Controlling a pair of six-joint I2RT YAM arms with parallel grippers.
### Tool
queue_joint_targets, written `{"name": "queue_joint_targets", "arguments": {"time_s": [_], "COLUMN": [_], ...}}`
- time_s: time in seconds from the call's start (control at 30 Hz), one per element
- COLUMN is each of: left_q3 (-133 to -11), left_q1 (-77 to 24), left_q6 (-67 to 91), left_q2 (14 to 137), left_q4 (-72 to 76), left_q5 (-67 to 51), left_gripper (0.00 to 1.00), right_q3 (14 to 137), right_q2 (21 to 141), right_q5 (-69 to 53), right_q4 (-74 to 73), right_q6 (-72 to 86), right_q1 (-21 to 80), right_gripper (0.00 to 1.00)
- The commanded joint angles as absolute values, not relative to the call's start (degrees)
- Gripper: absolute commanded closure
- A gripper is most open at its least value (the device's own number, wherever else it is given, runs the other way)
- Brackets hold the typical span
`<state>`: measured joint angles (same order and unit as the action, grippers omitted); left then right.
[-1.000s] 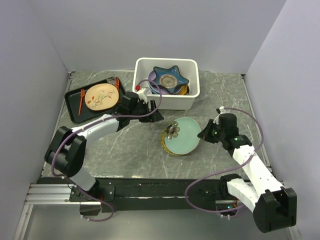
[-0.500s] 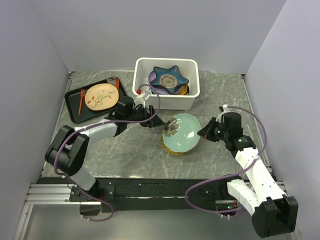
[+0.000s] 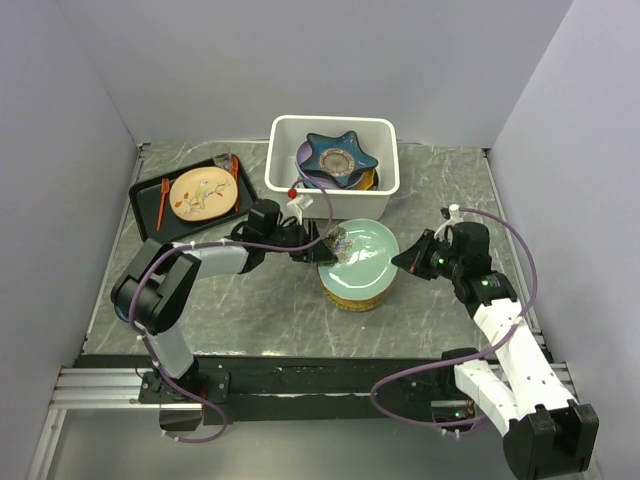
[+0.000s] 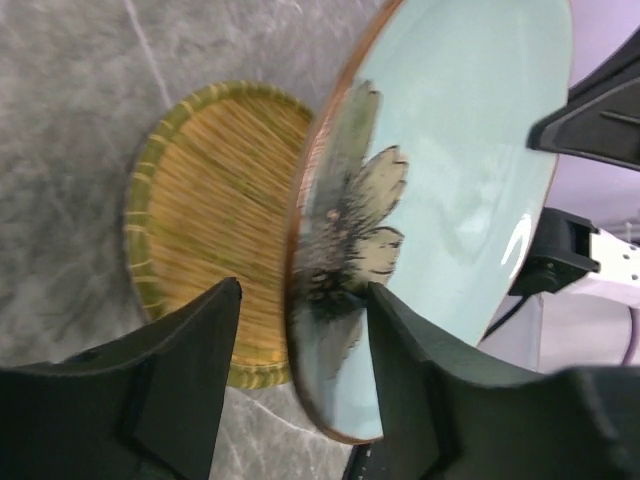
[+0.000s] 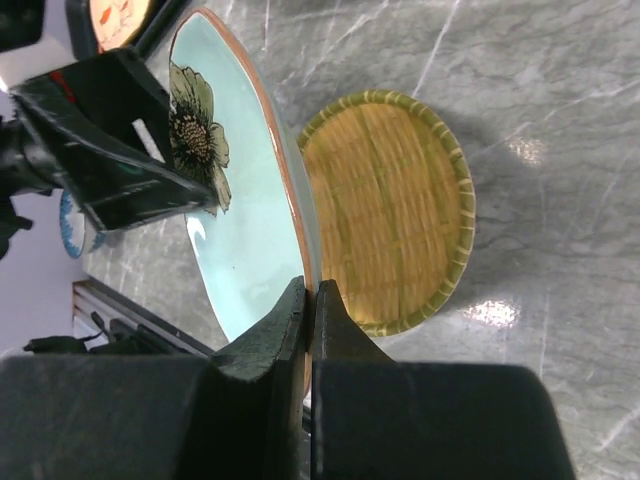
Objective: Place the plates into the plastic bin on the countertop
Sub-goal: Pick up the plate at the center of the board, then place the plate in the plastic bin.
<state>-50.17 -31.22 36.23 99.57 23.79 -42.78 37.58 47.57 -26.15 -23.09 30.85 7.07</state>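
A pale green plate with a flower [image 3: 362, 256] is held tilted above a round woven mat [image 3: 356, 297]. My right gripper [image 3: 401, 262] is shut on the plate's right rim, its jaws [image 5: 310, 290] pinching the rim. My left gripper [image 3: 318, 246] is open and straddles the opposite rim by the flower [image 4: 303, 292]. One finger [image 4: 400, 340] lies against the plate's face [image 4: 460, 140]. The other finger [image 4: 190, 350] stands off from its back. The white plastic bin [image 3: 330, 205] at the back holds a navy star-shaped plate [image 3: 340, 157] on other plates.
A black tray [image 3: 148, 218] at the back left carries a beige plate [image 3: 203, 193] and orange cutlery. Grey walls enclose the marble countertop [image 3: 250, 300] on three sides. The woven mat [image 5: 390, 210] lies right under the tilted plate.
My right gripper has lifted the green plate. My left gripper has moved right from the bin's front onto the plate's flower rim, its jaws narrowing.
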Motion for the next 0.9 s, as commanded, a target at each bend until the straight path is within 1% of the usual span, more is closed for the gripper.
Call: {"name": "queue_joint_targets", "arguments": {"time_s": [0.0,0.03,0.1,0.13,0.17,0.2,0.23,0.27,0.3,0.37,0.4,0.47,0.5,0.57,0.6,0.67,0.77,0.87], "left_q3": [-52.47,-52.56,-52.82,-53.08,-53.43,-53.52,-53.61,-53.61,-53.61,-53.53,-53.53,-53.35,-53.35,-53.44,-53.52,-53.53,-53.53,-53.79], "left_q1": [-31.99,-31.99,-31.91,-31.99,-31.99,-31.99,-31.99,-31.99,-31.99,-31.99,-31.99,-31.99,-31.99,-31.91,-31.82,-31.64,-31.12,-30.76], "left_q6": [38.14,38.58,39.37,39.46,39.64,39.64,39.64,39.55,39.38,39.46,39.55,39.81,39.90,40.25,40.25,40.43,40.96,41.22], "left_q2": [100.63,101.07,101.60,101.69,101.86,101.78,101.78,101.52,101.08,100.55,100.20,99.76,99.32,98.88,98.44,98.00,97.38,97.12], "left_q4": [29.79,30.49,31.64,31.64,31.38,31.29,31.20,30.94,30.76,30.76,30.85,31.02,31.11,31.29,31.20,31.29,31.29,31.11], "left_q5": [-46.58,-46.93,-48.25,-48.51,-48.60,-48.69,-48.60,-48.43,-48.17,-47.81,-47.73,-47.46,-47.37,-47.29,-47.11,-46.85,-46.67,-46.85], "left_gripper": [0.45,0.55,0.70,0.88,0.97,0.99,0.99,0.99,0.99,0.99,0.99,0.99,0.99,0.99,0.99,0.99,0.99,0.99], "right_q3": [42.10,42.10,41.75,41.75,41.57,41.40,41.31,41.22,40.87,40.43,40.17,40.17,40.25,40.17,40.08,39.99,39.73,39.55], "right_q2": [45.44,45.61,46.14,46.40,46.58,46.93,47.02,47.11,47.11,46.93,46.93,47.20,47.55,47.99,48.16,48.34,48.08,47.90], "right_q5": [-31.29,-31.29,-31.73,-31.90,-31.90,-31.90,-31.90,-31.82,-31.82,-31.12,-30.68,-30.59,-30.41,-30.24,-30.23,-30.23,-29.45,-28.57], "right_q4": [-14.68,-14.50,-14.41,-14.41,-14.41,-14.50,-14.59,-14.59,-14.33,-14.15,-13.98,-14.15,-14.41,-14.50,-14.41,-14.33,-14.33,-14.68], "right_q6": [33.75,33.75,33.49,33.40,33.31,33.31,33.05,32.96,32.87,32.87,32.87,32.52,32.26,31.99,31.91,31.82,31.64,31.20], "right_q1": [6.50,6.50,6.50,6.50,6.50,6.50,6.50,6.50,6.50,6.42,6.33,6.33,6.33,6.24,6.24,6.15,6.06,5.98], "right_gripper": [1.00,1.00,1.00,1.00,1.00,0.99,0.94,0.84,0.67,0.54,0.44,0.33,0.24,0.18,0.12,0.06,0.00,0.00]}}
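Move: The left hand's open fingers straddle the flowered left rim of the green plate, whose middle lies about 8 cm to their right, 1 cm nearer the base and 2 cm higher. The round woven mat is some 6 cm right, 3 cm back and 9 cm below that hand; the white bin's middle is about 21 cm ahead, 2 cm right and 3 cm lower. From the right hand, already pinching the opposite rim, the plate's middle is about 7 cm left, 1 cm ahead and 3 cm below. The left hand edges about 1 cm further right onto the plate and shuts its fingers on the flowered rim, rising about 2 cm as they close, with only a slight roll of the wrist. Once that pinch is made, the right hand, after a tiny dip, spreads its fingers from shut to fully open and releases the opposite rim, drifting about 1 cm forward and up so that its open fingers still stand around the plate's edge. ##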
